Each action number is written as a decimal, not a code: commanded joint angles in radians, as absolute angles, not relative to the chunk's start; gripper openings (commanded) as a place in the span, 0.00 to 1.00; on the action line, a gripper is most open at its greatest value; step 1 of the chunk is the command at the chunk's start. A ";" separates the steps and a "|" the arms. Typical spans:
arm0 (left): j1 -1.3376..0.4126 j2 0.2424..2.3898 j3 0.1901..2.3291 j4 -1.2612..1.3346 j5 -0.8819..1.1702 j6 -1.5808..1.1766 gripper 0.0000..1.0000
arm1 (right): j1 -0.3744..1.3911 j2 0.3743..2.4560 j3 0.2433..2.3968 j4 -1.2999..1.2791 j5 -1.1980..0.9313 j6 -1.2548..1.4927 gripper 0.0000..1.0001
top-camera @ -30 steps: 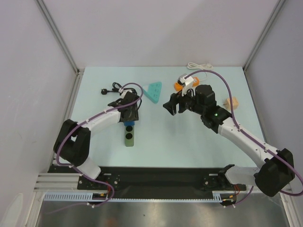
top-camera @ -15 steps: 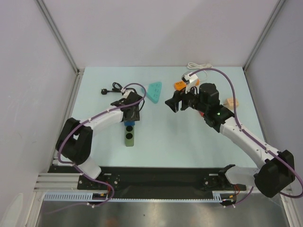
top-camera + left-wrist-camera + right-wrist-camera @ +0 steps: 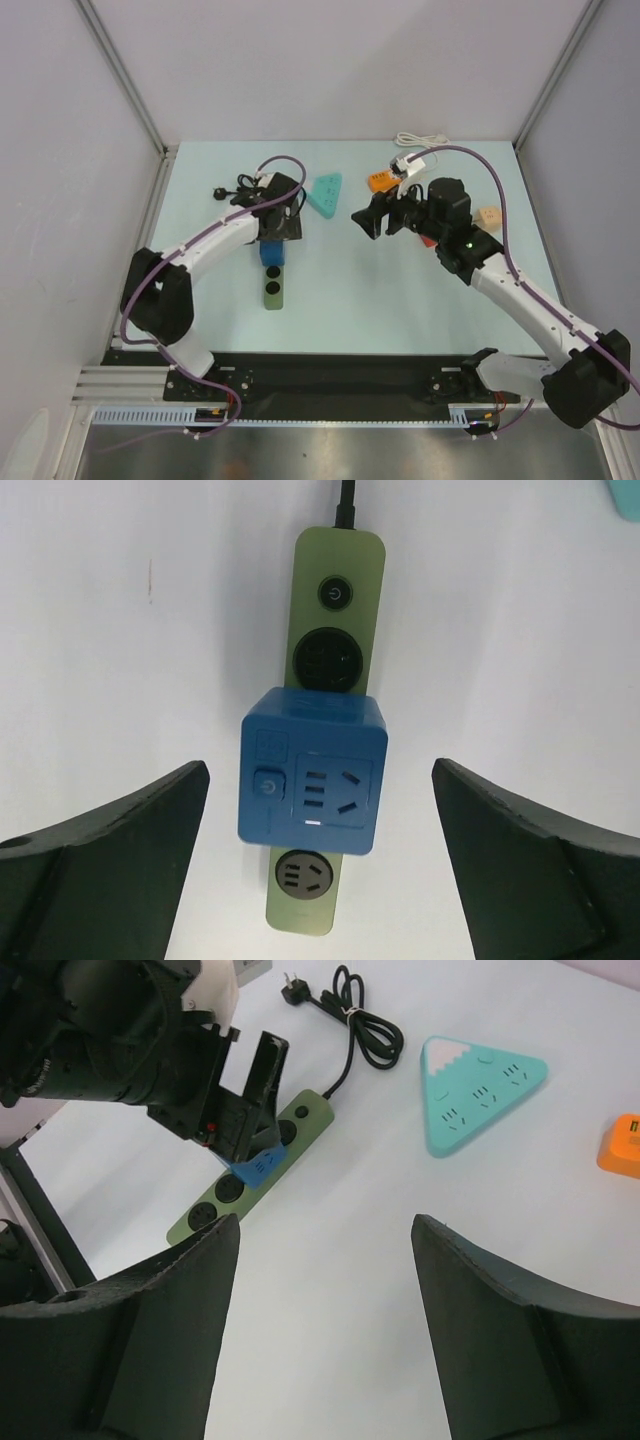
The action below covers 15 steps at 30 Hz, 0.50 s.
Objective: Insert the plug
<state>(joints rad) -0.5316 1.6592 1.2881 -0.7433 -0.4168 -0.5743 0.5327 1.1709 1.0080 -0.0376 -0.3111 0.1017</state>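
The small black plug [image 3: 220,193] [image 3: 293,993] lies on the table at the far left, and no gripper touches it. Its looped black cord [image 3: 243,185] [image 3: 370,1035] runs to the green power strip [image 3: 272,288] [image 3: 340,590]. A blue cube adapter [image 3: 271,253] [image 3: 312,770] sits plugged on the strip's middle. My left gripper [image 3: 280,230] [image 3: 320,770] hovers over the cube, open, its fingers well clear of both sides. My right gripper [image 3: 373,220] [image 3: 325,1222] hangs open and empty above mid-table.
A teal triangular power strip [image 3: 324,193] [image 3: 480,1090] lies right of the left gripper. An orange power strip [image 3: 380,181] [image 3: 622,1145] with a white cord [image 3: 420,140] sits at the far right. A wooden block [image 3: 488,216] lies near the right wall.
My left gripper has opened wider, let go of the blue cube and risen straight up. The right arm has drifted slightly right.
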 commanded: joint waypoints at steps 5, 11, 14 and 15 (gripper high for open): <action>-0.528 1.465 1.410 -0.842 -0.396 -0.531 0.99 | 0.457 1.239 1.116 -0.257 -0.180 0.088 0.75; -0.566 1.353 1.411 -0.703 -0.098 -0.400 0.95 | 0.270 1.370 1.127 -0.374 -0.136 0.127 0.74; -0.569 1.355 1.417 -0.693 -0.023 -0.399 0.95 | 0.210 1.456 1.153 -0.388 -0.144 0.114 0.74; -0.571 1.353 1.410 -0.683 -0.009 -0.396 0.95 | 0.201 1.489 1.166 -0.400 -0.138 0.086 0.74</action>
<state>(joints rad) -0.5610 1.3376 1.4078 -0.7235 -0.1429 -0.4465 0.2363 1.4376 1.1080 -0.3321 -0.1566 0.1108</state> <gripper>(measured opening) 0.952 0.741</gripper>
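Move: For the right hand, the red plug lies about 15 cm right, 9 ahead and 26 below. Beyond it, the orange strip is some 22 cm ahead and 8 right of the hand, the wooden plug 11 ahead and 28 right. The left hand has that red plug roughly 36 cm right, 4 ahead and 8 below; the already released blue plug sits 6 cm below it, 1 back and level sideways. Open right hand sweeps rightward, down and forward towards the red plug; left rises about 15 cm from blue plug. ##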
